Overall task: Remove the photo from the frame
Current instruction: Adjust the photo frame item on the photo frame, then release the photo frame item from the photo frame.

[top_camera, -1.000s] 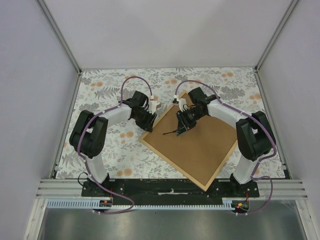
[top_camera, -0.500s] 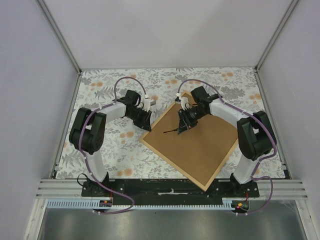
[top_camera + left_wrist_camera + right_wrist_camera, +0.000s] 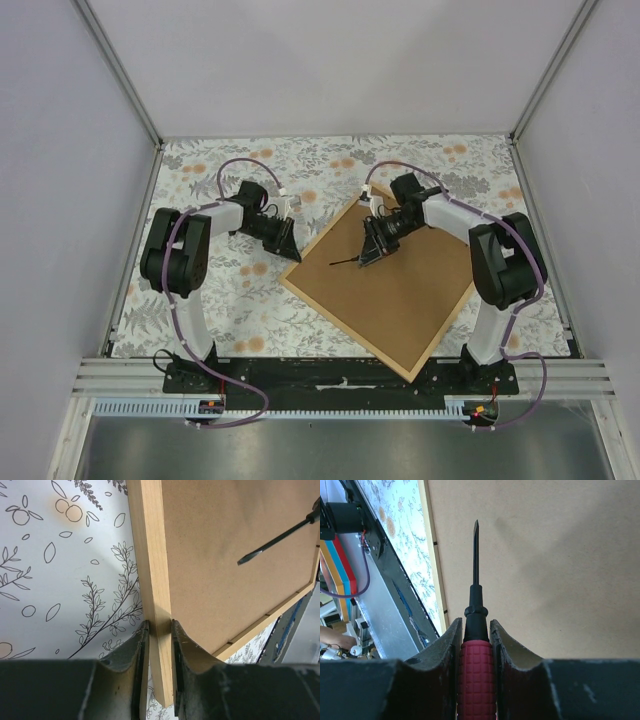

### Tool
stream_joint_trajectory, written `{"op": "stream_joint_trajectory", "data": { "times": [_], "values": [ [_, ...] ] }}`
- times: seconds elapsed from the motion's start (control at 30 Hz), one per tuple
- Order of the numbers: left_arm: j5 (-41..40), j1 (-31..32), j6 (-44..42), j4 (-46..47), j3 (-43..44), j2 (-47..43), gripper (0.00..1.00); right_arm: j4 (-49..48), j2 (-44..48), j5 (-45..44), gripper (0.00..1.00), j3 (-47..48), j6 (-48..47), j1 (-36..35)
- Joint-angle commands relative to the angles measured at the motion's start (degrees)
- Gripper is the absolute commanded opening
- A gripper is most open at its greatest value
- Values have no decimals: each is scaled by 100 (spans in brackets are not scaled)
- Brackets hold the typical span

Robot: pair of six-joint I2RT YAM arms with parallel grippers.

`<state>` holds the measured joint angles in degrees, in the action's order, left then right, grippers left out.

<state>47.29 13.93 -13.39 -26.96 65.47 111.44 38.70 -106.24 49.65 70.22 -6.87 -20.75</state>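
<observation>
The frame (image 3: 400,290) lies face down on the table, turned like a diamond, its brown back board (image 3: 235,530) facing up. My left gripper (image 3: 292,250) (image 3: 159,627) is at its left edge, shut on the light wooden strip (image 3: 152,570). Above the board's upper part, my right gripper (image 3: 375,250) (image 3: 476,625) is shut on a screwdriver (image 3: 476,655) with a red handle. The black blade (image 3: 348,262) points down-left and its tip hovers over the board (image 3: 550,555). The photo is hidden under the board.
A floral cloth (image 3: 220,290) covers the table. Grey walls with metal posts (image 3: 135,110) close in three sides. A black rail (image 3: 340,375) holding both arm bases runs along the near edge, close to the frame's lowest corner (image 3: 411,378).
My left gripper has turned at the frame's left edge and closed on the wooden strip. The right gripper shifted slightly with the screwdriver still held.
</observation>
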Motion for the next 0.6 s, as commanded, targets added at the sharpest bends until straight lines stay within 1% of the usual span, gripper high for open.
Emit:
{"op": "stream_joint_trajectory", "data": {
  "times": [0.0,0.03,0.07,0.17,0.27,0.37,0.43,0.57],
  "values": [
    [351,-57,-94,-187,149,142,10,24,-46,291,0,396,63,203],
    [360,-101,-59,-178,220,98,19,15,-72,265,0,449,72,238],
    [369,-127,-15,-178,299,71,23,15,-99,239,0,519,81,291],
    [492,-198,108,-222,606,18,28,15,-213,142,0,730,99,396],
    [387,-181,292,-187,940,71,39,-46,-397,-95,0,1002,134,440],
    [-279,-32,433,-91,1335,220,47,-187,-573,-578,0,1187,221,441],
    [-710,127,530,-64,1573,369,51,-266,-722,-833,0,1310,239,449],
    [-1256,487,714,-116,2117,808,52,-337,-977,-1080,0,1495,344,467]
  ]
}}
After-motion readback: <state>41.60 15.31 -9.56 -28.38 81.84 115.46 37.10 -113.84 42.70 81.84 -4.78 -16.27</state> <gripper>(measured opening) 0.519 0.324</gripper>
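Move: From the left hand, which pinches the photo frame's far-left bar, the next tab on that bar lies about 9 cm ahead and 9 to the right, level with the fingers; the frame's left corner is some 5 cm back and 4 left. From the right hand, holding the screwdriver, that tab lies roughly 9 cm ahead, 10 left and 6 lower, the screwdriver tip about 9 cm left, 1 back and 5 lower. Left fingers open, leaving the bar forward 8 cm and up; right hand carries the screwdriver forward 8 cm tabward. ##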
